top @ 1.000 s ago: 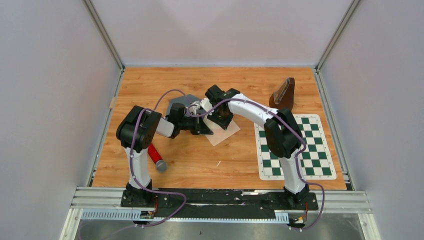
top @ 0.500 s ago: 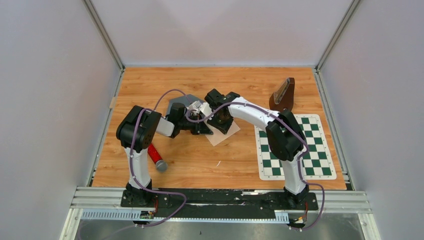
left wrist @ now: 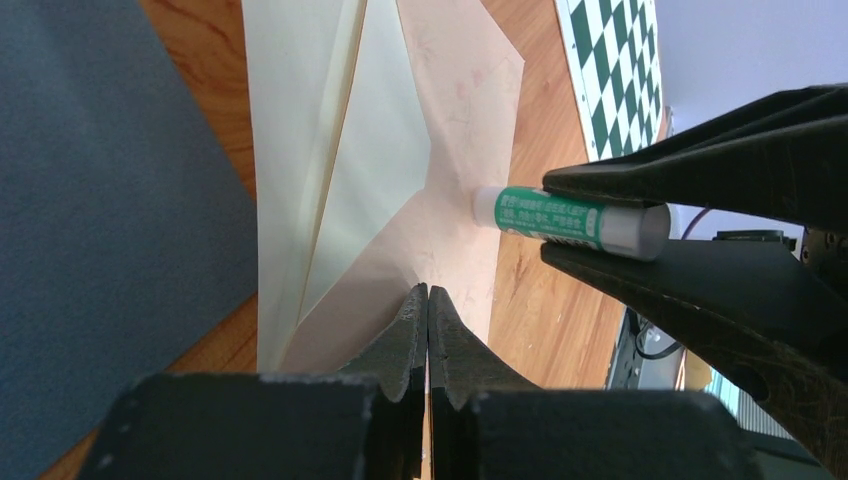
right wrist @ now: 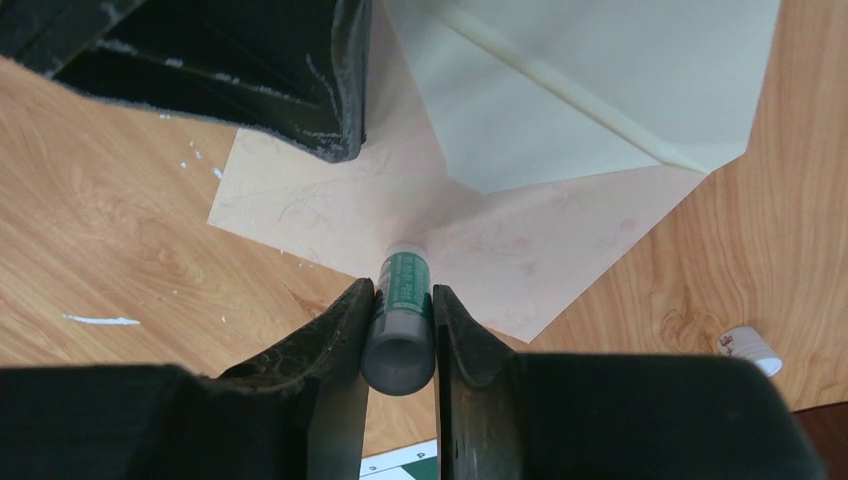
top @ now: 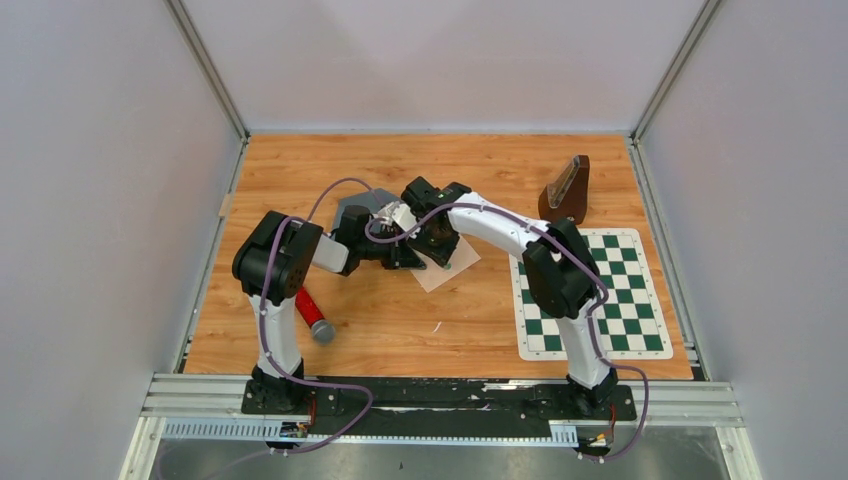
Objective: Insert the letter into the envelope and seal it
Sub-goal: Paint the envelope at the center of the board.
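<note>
A pale pink envelope (top: 447, 268) lies flat on the wooden table, with cream paper (left wrist: 375, 150) spread over its far part. I cannot tell whether that cream paper is the letter or the flap. My left gripper (left wrist: 427, 297) is shut, empty, and its tips press down on the pink envelope (left wrist: 470, 100). My right gripper (right wrist: 402, 292) is shut on a green glue stick (right wrist: 406, 285). The stick's white tip touches the pink paper (right wrist: 500, 260) just below the cream edge. In the left wrist view the glue stick (left wrist: 560, 215) comes in from the right.
A dark grey sheet (top: 356, 207) lies behind the left gripper. A red microphone (top: 313, 315) rests by the left arm. A green chessboard mat (top: 590, 295) and a brown wooden stand (top: 567, 188) are to the right. A small white cap (right wrist: 750, 350) sits beside the envelope.
My right gripper has slid a little to the left along the envelope with the glue stick. The left gripper has stayed put.
</note>
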Controlling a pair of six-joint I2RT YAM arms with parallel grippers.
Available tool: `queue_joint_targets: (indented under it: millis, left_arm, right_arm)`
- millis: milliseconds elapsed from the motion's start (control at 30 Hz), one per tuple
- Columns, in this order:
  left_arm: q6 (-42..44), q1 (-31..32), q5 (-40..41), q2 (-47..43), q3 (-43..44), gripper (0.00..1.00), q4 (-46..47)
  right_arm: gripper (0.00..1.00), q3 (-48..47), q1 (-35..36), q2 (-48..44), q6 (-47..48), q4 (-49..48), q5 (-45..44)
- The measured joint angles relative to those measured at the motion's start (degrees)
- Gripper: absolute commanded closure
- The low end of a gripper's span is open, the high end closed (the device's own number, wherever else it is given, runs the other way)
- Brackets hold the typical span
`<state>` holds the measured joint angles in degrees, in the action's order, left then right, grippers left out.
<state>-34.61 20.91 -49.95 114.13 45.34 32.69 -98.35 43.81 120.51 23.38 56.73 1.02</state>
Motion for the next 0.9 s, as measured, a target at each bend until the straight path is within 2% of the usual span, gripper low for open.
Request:
queue_joint_targets:
  millis: [400,600,667,767,833,900]
  left_arm:
    - [1.8,0.0,-0.4,0.0,1.4,1.0,-2.6]
    - [3.7,0.0,-0.9,-0.1,2.3,0.98,-3.7]
    - [4.8,0.0,-1.1,-0.5,2.4,0.91,-4.1]
    - [6.9,0.0,-2.0,-3.1,2.5,0.73,-5.4]
    - [8.7,0.0,-2.3,-5.7,3.4,0.66,-7.4]
    - [11.5,0.0,-2.7,-8.9,5.3,0.64,-9.9]
  right_arm:
    - [1.0,-4.5,-2.6,3.4,-0.2,-0.9,-1.3]
    - [1.0,-3.5,-5.4,1.2,-1.2,-1.5,3.3]
    - [1.0,-0.6,-7.8,-2.5,-2.2,-2.6,6.4]
    - [1.0,4.0,-12.9,-9.3,-4.2,-4.6,12.2]
    - [1.0,7.3,-16.7,-14.1,-5.8,-7.4,16.3]
    - [1.0,10.7,-20.2,-18.1,-7.5,-10.7,19.7]
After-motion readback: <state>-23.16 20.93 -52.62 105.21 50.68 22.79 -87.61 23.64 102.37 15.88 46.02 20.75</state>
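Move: The right hand holds the glue stick upright with its tip down on the pink envelope, whose middle lies about 2 cm ahead, 1 cm left and 5 cm below that hand. From the same hand the loose white cap is some 10 cm ahead and 10 cm right, and the grey envelope about 10 cm ahead and 13 cm left. The left hand's shut fingers rest on the pink envelope, its middle about 2 cm ahead, 3 cm right and 2 cm below them. The right hand keeps its grip and finishes the glue stroke, running the stick forward about 3.5 cm at nearly level height over the pink envelope, then quickly lifts the tip clear, some 8 cm up and 6 cm to the right with a little more forward, the fingers swinging out to the left by nearly 30 degrees as the hand turns about 20 degrees clockwise. The left hand stays put with its fingers shut on the envelope almost throughout, then late on comes up off the paper by about 6 cm, tipping its fingers upward a little and opening them about a third. ##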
